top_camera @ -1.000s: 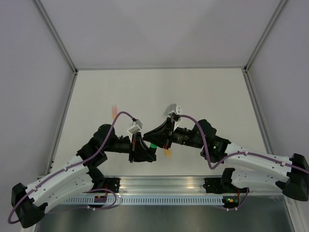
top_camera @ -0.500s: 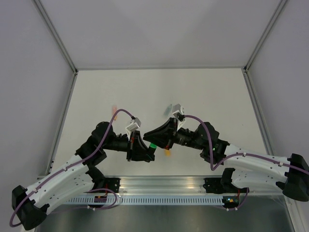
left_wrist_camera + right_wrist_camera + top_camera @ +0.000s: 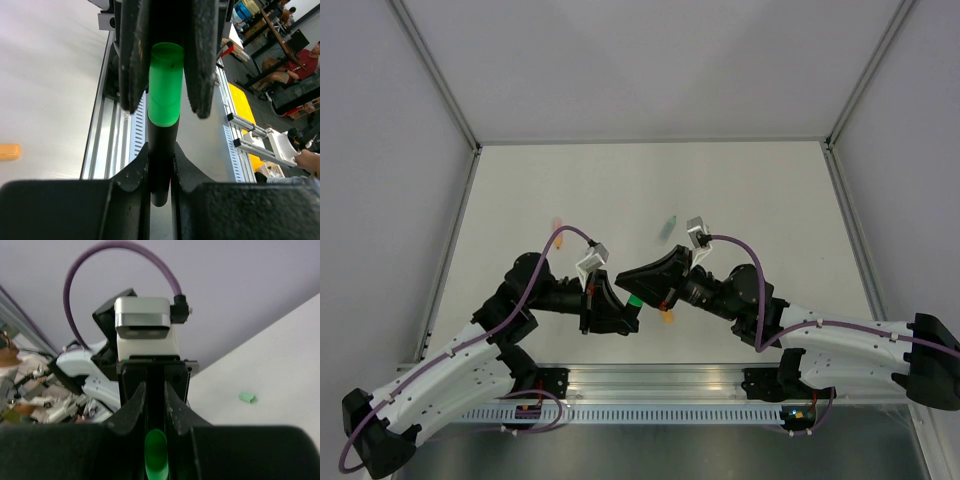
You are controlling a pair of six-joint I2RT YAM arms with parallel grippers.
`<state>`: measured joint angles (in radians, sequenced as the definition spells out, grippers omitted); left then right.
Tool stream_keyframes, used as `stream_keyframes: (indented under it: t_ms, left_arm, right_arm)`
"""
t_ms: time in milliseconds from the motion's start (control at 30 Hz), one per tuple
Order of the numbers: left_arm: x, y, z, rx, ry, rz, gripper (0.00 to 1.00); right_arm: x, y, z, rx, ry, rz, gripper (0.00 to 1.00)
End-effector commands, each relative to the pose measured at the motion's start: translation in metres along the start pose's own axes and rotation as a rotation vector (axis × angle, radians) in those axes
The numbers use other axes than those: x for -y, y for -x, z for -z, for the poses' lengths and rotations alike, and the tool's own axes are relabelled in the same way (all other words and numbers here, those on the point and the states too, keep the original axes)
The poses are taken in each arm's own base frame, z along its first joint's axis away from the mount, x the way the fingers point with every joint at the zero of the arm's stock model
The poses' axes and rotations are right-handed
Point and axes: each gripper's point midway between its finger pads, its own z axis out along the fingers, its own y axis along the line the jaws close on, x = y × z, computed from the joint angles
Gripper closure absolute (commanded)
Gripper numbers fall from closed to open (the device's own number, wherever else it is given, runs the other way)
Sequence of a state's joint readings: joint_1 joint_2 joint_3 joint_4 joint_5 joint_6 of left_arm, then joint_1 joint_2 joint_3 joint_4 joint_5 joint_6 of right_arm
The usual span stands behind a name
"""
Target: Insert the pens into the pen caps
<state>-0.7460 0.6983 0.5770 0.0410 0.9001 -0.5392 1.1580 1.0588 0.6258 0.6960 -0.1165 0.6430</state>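
Observation:
My left gripper [image 3: 160,150] is shut on the black pen [image 3: 161,167], whose barrel points away from the wrist. Over the pen's far end sits the green pen cap [image 3: 165,85], with my right gripper [image 3: 155,390] shut on it; the cap [image 3: 156,455] shows low between the right fingers. In the top view both grippers meet nose to nose near the front of the table, left gripper [image 3: 617,316], right gripper [image 3: 647,285], green cap [image 3: 635,300] between them. The orange cap [image 3: 667,316] lies on the table just under the right gripper. The pink-orange pen [image 3: 558,233] lies at the left.
A small pale green piece [image 3: 666,228] lies on the table behind the right wrist, also seen as the pale green piece [image 3: 247,397]. The aluminium rail [image 3: 650,385] runs along the near edge. The orange cap [image 3: 9,151] lies behind the rail. Enclosure walls surround the table.
Both grippers stay joined on the pen and the green cap. The right wrist has shifted slightly right, uncovering the pale green piece behind it. The left wrist has eased slightly left.

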Motion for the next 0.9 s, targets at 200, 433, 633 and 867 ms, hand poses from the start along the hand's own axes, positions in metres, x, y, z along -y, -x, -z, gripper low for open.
stream_keyframes:
  t_ms: [200,433,633,867]
  left_arm:
    - [0.007,0.179,0.038,0.64,0.25,-0.317,0.98]
    - [-0.003,0.164,0.03,0.584,0.239,-0.302,0.98]
    - [-0.035,0.112,0.018,0.456,0.254,-0.194,0.98]
    - [-0.091,0.051,0.016,0.316,0.408,-0.048,0.98]
  right_arm:
    - [-0.012,-0.189,0.073,-0.652,-0.014,-0.257,1.0]
    - [-0.003,-0.171,0.057,-0.588,-0.082,-0.159,1.0]
    - [0.035,-0.02,0.023,-0.168,-0.52,0.131,0.92]
    - [0.044,0.145,0.053,0.275,-0.878,0.262,0.46]
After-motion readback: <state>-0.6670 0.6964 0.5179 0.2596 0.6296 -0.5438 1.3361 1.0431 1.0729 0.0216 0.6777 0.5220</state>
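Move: The green cap sits between the right hand's closed fingers, its middle about 1 cm below them. From the left hand, which still holds the black pen, the cap is roughly 3 cm ahead, 1 cm right and 5 cm up. On the table some 32 cm below the right hand lie the orange cap, about 5 cm ahead and 7 right, and the pale teal piece, about 26 ahead and 7 right. Right hand opens off the green cap, going forward, up and right; left takes the pen 7 cm forward. ##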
